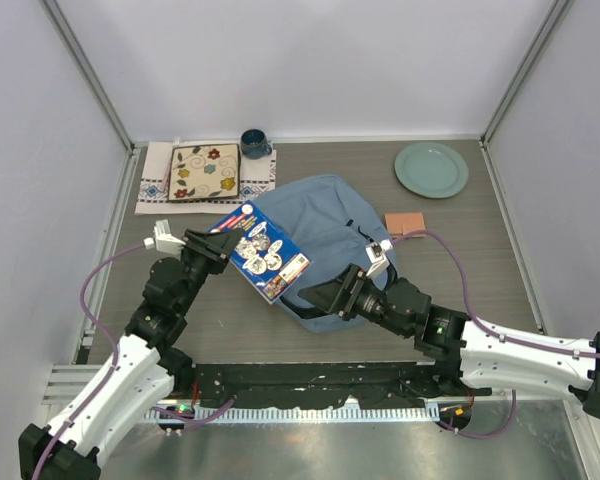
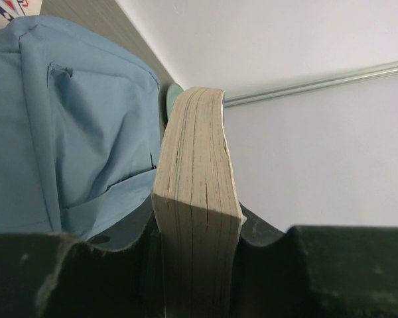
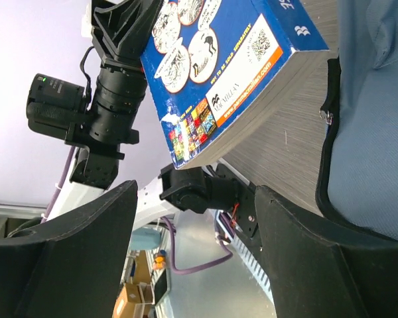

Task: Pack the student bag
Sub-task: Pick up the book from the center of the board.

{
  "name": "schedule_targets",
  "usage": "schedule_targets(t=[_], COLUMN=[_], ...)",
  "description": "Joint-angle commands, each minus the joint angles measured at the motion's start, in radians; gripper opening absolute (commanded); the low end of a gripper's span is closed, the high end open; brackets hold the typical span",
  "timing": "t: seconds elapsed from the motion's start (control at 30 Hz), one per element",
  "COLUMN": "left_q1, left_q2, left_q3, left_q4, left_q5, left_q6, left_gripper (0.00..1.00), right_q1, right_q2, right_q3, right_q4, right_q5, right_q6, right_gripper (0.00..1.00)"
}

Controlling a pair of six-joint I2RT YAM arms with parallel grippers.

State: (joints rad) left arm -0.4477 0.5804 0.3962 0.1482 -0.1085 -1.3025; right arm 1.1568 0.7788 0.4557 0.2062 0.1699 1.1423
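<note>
The student bag (image 1: 325, 225) lies flat mid-table, dusty blue and rounded, also seen in the left wrist view (image 2: 66, 126) and the right wrist view (image 3: 378, 119). My left gripper (image 1: 212, 249) is shut on a thick blue-covered book (image 1: 267, 252), holding it tilted above the bag's left edge. The book's yellowed page edges (image 2: 199, 192) stand upright between the jaws of the left gripper (image 2: 199, 248). My right gripper (image 1: 327, 297) is open at the bag's near edge with nothing between its fingers. From the right gripper (image 3: 196, 225), the book's cover (image 3: 219, 59) hangs just above, beside the bag's black zipper (image 3: 326, 132).
A floral-patterned square book (image 1: 204, 172) rests on a patterned cloth (image 1: 155, 185) at the back left, with a dark blue mug (image 1: 255, 143) beside it. A teal plate (image 1: 432, 168) sits at the back right. A small pink block (image 1: 404, 222) lies right of the bag.
</note>
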Motion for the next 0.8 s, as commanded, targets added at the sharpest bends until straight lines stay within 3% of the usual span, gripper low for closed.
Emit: schedule_targets(t=[0.0,0.47,0.77], left_q1=[0.001,-0.003,-0.02], left_q2=[-0.007,-0.008,0.007], left_q3=[0.053,-0.007,-0.008], left_q4=[0.154,0.27,0.303], left_q5=[0.004,0.056,0.067], left_q6=[-0.044,-0.142,-0.142], left_gripper=[0.0,0.0,0.0], right_q1=[0.015,0.014,0.004], right_q2=[0.031,0.158,0.332], right_q3=[-0.031,0.077,0.106], right_q4=[0.18,0.222,0.473], right_q5=[0.091,0.161,0.128], right_q6=[0.057,0.001,0.049], right_gripper=[0.77,0.81,0.8])
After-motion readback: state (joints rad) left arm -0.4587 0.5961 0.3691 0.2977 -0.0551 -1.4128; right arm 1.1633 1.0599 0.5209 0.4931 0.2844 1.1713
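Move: The book's middle is about 7 cm ahead of the right hand and 9 cm to its left, at roughly the same height. The left gripper that holds the book is some 13 cm ahead and 14 cm left of the right hand. The backpack lies about 16 cm ahead, 5 cm right and some 18 cm below. From the left hand, the book's middle is roughly 5 cm right and level fore and aft, at about its height. The book, still pinched by its long edge in the left gripper, is raised about 2 cm and rolled some 10 degrees, the hand's left side dipping. The right hand, already open, goes some 5 cm forward and left towards the book's free near end, at first mainly forward, then more to the left and slightly up, its fingers staying wide; whether they touch the book can't be seen. ##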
